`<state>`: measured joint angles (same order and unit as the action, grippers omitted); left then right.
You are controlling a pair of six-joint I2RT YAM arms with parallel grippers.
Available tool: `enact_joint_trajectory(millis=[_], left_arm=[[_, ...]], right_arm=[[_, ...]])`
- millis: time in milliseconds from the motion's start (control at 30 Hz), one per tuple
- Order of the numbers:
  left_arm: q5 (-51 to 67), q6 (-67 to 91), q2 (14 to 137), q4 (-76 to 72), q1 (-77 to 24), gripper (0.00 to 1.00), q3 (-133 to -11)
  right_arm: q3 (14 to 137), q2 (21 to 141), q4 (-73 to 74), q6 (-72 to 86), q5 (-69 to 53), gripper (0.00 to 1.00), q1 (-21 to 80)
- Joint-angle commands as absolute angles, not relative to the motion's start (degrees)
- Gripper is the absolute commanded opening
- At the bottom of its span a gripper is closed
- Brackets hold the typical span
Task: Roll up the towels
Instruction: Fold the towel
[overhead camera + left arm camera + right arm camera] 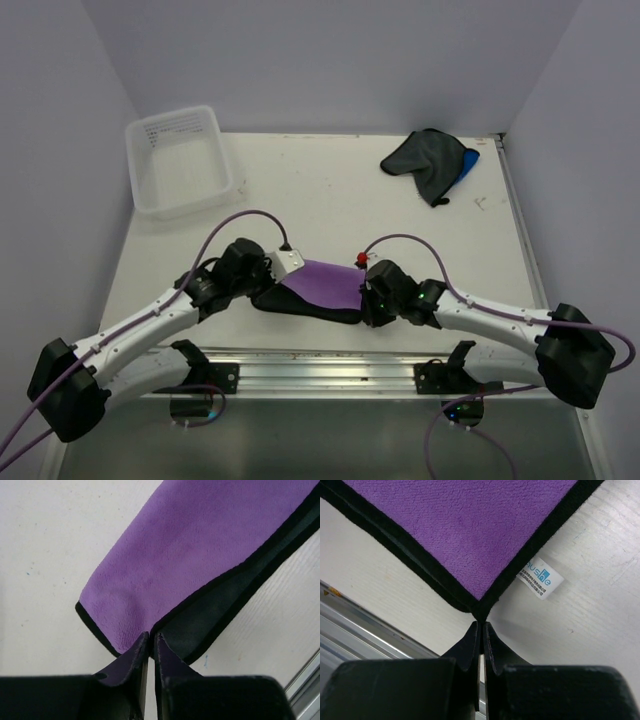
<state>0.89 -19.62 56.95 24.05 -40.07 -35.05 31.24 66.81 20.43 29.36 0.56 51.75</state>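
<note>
The purple towel (325,282) with black edging lies partly folded near the table's front edge, between my two arms. My left gripper (270,293) pinches its left end; in the left wrist view the jaws (151,636) stand almost together on the folded edge of the purple towel (200,545), whose dark underside shows. My right gripper (368,300) is shut on the towel's right corner; in the right wrist view the gripper (481,624) nips the black corner of the purple towel (470,525). The dark grey towel (425,160) and the blue towel (468,162) lie bunched together at the far right.
A clear plastic tub (180,160) stands at the far left corner. A white label (540,577) sticks out from the purple towel's edge. The metal rail (320,365) runs along the table's near edge, close to both grippers.
</note>
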Motion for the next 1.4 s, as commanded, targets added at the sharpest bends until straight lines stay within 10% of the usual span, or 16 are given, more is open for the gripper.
enact_joint_trajectory(millis=[0, 133, 967, 1367], left_arm=[[1.58, -21.01, 53.89, 25.14, -40.78, 0.14, -36.30], [0.70, -20.83, 50.81, 24.87, -40.87, 0.33, -35.60], [-8.00, -13.97, 46.23, 10.99, -40.78, 0.41, -31.73], [-9.67, -14.59, 44.56, 9.58, -40.78, 0.43, -30.76]], right_arm=[[30.85, 66.80, 18.90, 28.83, 1.49, 0.00, 52.03], [30.32, 67.23, 18.55, 29.00, 1.32, 0.00, 51.94], [29.01, 65.30, 18.81, 30.06, 0.26, 0.00, 52.38], [31.46, 59.33, 24.07, 29.36, 0.88, 0.56, 53.26]])
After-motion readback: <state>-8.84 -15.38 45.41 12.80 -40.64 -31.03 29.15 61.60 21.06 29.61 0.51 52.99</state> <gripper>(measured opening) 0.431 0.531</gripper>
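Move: The left hand still pinches the near edge of the purple upper flap; the folded towel's middle lies about 8 cm to its right, 1 cm back and 7 cm below. The dark under-layer's near left corner is some 3 cm left, 3 cm back and 7 cm below. From the right hand, which grips the near right corner low over the table, the towel's middle is roughly 12 cm left, 6 cm ahead and 1 cm below; the metal rail runs some 8 cm straight behind. Upward, the left hand leaves the towel: its fingers part from the flap's near edge and it climbs about 6 cm, then also drifts some 3 cm forward while tilting up and turning counter-clockwise. The right hand all but stays, keeping its pinch and settling under a centimetre, then late on opens wide, lets go of the corner and begins to lift. ##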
